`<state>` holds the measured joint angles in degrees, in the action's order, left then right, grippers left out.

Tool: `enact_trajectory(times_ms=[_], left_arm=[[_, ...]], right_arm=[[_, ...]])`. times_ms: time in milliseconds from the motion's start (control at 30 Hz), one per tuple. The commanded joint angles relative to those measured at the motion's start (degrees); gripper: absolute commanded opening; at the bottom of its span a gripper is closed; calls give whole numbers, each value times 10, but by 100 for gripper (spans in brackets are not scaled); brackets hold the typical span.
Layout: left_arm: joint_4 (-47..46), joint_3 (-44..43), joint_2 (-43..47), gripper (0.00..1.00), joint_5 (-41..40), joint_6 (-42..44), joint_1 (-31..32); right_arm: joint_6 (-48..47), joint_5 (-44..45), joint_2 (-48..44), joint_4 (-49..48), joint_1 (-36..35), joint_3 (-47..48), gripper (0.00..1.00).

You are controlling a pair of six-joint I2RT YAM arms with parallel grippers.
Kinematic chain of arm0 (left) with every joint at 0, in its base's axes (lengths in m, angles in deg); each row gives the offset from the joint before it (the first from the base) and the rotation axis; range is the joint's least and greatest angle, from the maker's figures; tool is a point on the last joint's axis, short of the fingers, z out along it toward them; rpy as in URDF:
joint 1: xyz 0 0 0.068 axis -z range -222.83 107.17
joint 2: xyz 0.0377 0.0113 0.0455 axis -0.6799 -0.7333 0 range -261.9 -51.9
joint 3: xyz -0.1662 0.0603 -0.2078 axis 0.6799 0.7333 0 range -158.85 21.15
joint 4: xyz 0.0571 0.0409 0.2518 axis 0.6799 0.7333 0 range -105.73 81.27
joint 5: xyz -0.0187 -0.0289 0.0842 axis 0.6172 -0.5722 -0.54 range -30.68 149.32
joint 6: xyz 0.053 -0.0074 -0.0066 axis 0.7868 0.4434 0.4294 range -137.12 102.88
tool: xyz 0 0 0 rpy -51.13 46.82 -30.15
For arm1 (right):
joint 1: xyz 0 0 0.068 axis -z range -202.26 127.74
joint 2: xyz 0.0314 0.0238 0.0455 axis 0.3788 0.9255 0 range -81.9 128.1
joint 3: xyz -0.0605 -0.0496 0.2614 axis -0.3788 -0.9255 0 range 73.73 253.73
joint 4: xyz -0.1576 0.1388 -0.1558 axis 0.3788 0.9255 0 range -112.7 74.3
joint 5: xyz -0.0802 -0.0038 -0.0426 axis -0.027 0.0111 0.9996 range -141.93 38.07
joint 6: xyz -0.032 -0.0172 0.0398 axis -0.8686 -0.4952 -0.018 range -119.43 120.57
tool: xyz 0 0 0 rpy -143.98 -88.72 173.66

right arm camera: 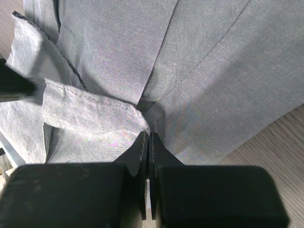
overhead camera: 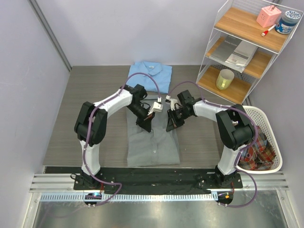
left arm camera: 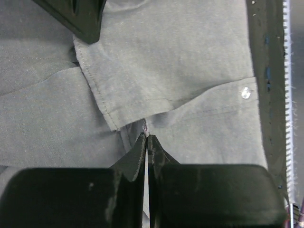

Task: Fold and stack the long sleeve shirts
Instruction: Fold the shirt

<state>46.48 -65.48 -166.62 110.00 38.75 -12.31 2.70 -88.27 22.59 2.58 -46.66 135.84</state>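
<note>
The grey shirt (overhead camera: pixel 153 142) lies in the middle of the table, its near part doubled over. My left gripper (overhead camera: pixel 145 124) is shut on a fold of the grey shirt (left arm camera: pixel 180 71), fingertips together at the cloth (left arm camera: pixel 147 137). My right gripper (overhead camera: pixel 171 123) is shut on another fold of the grey shirt (right arm camera: pixel 213 80), fingertips pinched at a hemmed edge (right arm camera: pixel 148 135). The two grippers stand close together, side by side above the shirt. The light blue shirt (overhead camera: pixel 151 75) lies folded, collar up, at the back of the table.
A white wire shelf (overhead camera: pixel 247 47) at the back right holds a yellow cup (overhead camera: pixel 224 79), a booklet, a pink item and a jar. A white laundry basket (overhead camera: pixel 271 137) with plaid cloth stands at the right. A black strip (overhead camera: pixel 156 178) runs along the near edge.
</note>
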Motion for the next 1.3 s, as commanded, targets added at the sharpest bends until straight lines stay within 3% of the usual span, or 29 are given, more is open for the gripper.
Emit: enact_trajectory(times_ms=[0, 367, 400, 467, 500, 533, 600, 633, 700, 800, 1033, 1100, 1267], left_arm=[[48, -29, 62, 0, 25, 13, 3], [-76, -47, 15, 0, -16, -143, 52], [-84, -48, 12, 4, -29, -154, 52], [-90, -36, 22, 22, -50, -174, 42], [-97, -28, 36, 32, -51, -187, 35], [-117, -16, 51, 42, -51, -224, 16], [-140, 18, 110, 50, -38, -272, -10], [-163, 35, 131, 61, -31, -304, -35], [-179, 85, 205, 66, -27, -395, -55], [-210, 171, 312, 76, -36, -522, -73], [-423, 429, 528, 100, -65, -907, -114], [-430, 454, 550, 100, -69, -949, -115], [-331, 489, 574, 100, -107, -952, -136]], right_arm=[[5, -10, -15, -11, 3, 13, 3], [7, -22, -18, -9, 5, 24, 4], [7, -24, -22, -9, 7, 24, 5], [8, -31, -31, -1, 12, 24, 13], [9, -34, -35, 3, 14, 23, 20], [11, -37, -46, 9, 16, 20, 35], [19, -40, -63, 14, 26, 14, 47], [25, -41, -72, 16, 31, 6, 59], [42, -50, -107, 20, 48, -9, 73], [72, -74, -150, 43, 70, -28, 85], [140, -143, -220, 49, 75, -138, 96], [149, -150, -220, 36, 74, -177, 98], [217, -167, -241, -20, 77, -234, 100]])
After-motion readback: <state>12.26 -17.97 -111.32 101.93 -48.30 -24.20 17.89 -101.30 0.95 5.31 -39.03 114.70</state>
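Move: Both hands are still pinching the top layer of the grey shirt halfway along its folded strip, with the right fingers about 8 cm to the left hand's right and a little lower. From the left hand, the shirt's near-left corner lies about 16 cm back and 10 cm left. The near-right corner lies some 16 cm back and 5 cm right of the right hand. The folded blue shirt is roughly 26 cm straight ahead of the left hand, and 26 cm ahead and 9 cm left of the right. Up about 4 cm and then right, the left hand carries its pinch of grey cloth towards the waiting right hand, sinks a little and lets go. Both hands open wide and lift clear, then draw back and down towards the near corners, the left swinging left and turning some 65 degrees counter-clockwise, the right moving about 9 cm back and slightly right. ##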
